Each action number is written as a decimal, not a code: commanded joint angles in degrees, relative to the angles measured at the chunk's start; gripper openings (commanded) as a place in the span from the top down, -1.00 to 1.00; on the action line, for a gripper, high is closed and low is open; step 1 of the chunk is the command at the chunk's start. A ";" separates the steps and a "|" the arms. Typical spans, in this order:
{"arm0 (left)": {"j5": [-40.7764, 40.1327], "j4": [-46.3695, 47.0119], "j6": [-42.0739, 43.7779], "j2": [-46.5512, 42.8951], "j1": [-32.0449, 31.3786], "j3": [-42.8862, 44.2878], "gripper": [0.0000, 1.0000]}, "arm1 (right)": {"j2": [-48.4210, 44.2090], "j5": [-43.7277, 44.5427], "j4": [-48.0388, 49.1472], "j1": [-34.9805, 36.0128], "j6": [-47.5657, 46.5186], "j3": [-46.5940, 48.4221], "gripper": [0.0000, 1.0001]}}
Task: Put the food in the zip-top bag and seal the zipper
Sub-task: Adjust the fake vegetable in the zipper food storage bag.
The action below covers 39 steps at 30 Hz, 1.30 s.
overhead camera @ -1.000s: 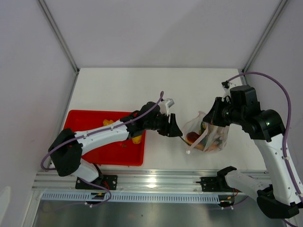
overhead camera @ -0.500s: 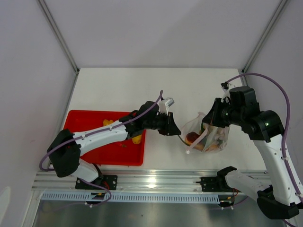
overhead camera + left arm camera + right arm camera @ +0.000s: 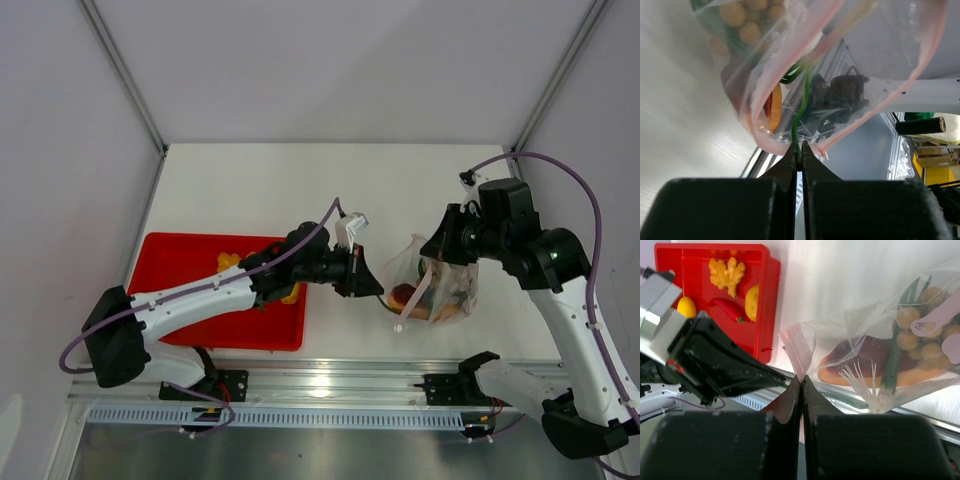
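Observation:
The clear zip-top bag [image 3: 448, 292] hangs just right of table centre with its mouth toward the left arm. My right gripper [image 3: 801, 377] is shut on a corner of the pink zipper [image 3: 797, 347] strip and holds the bag up. Inside lie tan balls [image 3: 907, 315], a green stalk [image 3: 895, 357] and the orange-brown wedge [image 3: 860, 376]. My left gripper [image 3: 800, 150] is shut on a thin green stalk [image 3: 801, 107] whose far end reaches into the open bag mouth [image 3: 935, 45]. In the top view the left gripper [image 3: 372, 288] sits at the bag's left edge.
The red tray [image 3: 225, 340] lies left of the bag under the left arm. It holds a red chili [image 3: 727, 309], a yellow lemon [image 3: 686, 306], a yellow leaf-shaped piece [image 3: 727, 274] and another yellow piece [image 3: 753, 302]. The table's near metal rail [image 3: 320, 385] runs just below.
The left gripper went from open to shut on the green stalk at the bag mouth. The left arm shifted slightly nearer and the right gripper moved a little left with the bag.

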 commanded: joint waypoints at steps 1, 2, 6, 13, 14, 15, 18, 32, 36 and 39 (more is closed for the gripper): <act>-1.49 1.09 0.72 -2.11 -2.41 2.91 0.99 | 0.61 -2.72 4.57 -0.26 0.88 -0.38 1.00; -1.58 0.91 0.89 -1.50 -2.50 3.88 0.99 | 0.61 -3.60 4.84 -0.26 1.40 -0.46 1.00; 0.43 1.96 -0.50 2.54 -3.38 8.71 0.99 | 0.96 -5.10 6.07 -0.17 2.55 -0.03 1.00; 0.62 2.41 -2.79 11.51 -4.53 15.40 0.99 | 0.78 -6.77 7.39 -0.26 4.39 -0.64 1.00; -1.39 2.06 -2.53 13.34 -4.53 16.19 0.99 | 0.52 -7.21 7.91 -0.35 4.66 -0.82 1.00; -2.28 1.09 -2.53 14.41 -4.53 17.06 0.99 | 0.52 -7.21 8.09 -0.26 4.83 -0.82 1.00; -5.80 -1.18 -3.14 18.45 -4.44 18.82 0.99 | 0.35 -7.82 8.71 -0.26 5.89 -0.90 1.00; -14.59 2.84 -2.89 13.72 -4.61 7.86 -0.48 | -1.24 -8.09 14.42 -0.26 10.11 -8.55 1.00; -15.56 1.35 1.41 7.75 -5.40 4.61 -0.93 | -0.89 -6.60 13.81 -0.26 8.09 -8.64 1.00; -16.08 1.18 4.84 1.60 -6.98 1.09 -0.99 | -0.62 -6.95 13.02 -0.26 6.51 -8.38 1.00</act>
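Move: The left gripper already pinches the thin green tip of the fake vegetable at the bag's open mouth. The mouth's middle is about 6 cm to its right, level with it in forward reach and roughly 3 cm lower. Inside, the meat piece lies some 8 cm right, 2 cm back and 10 cm below. From the right gripper, which grips the bag's upper rim, the mouth's middle is about 6 cm back, 3 cm left and 11 cm down. Carry the green tip rightward into the bag mouth with the left gripper, about 8 cm in an arch that rises 4 cm, then sinks and reaches forward a little. Low down, open the fingers wide to let go, backing left some 5 cm and finally lifting slightly. Keep the rim pinched with the right gripper, easing it left, then down, with a small roll. ##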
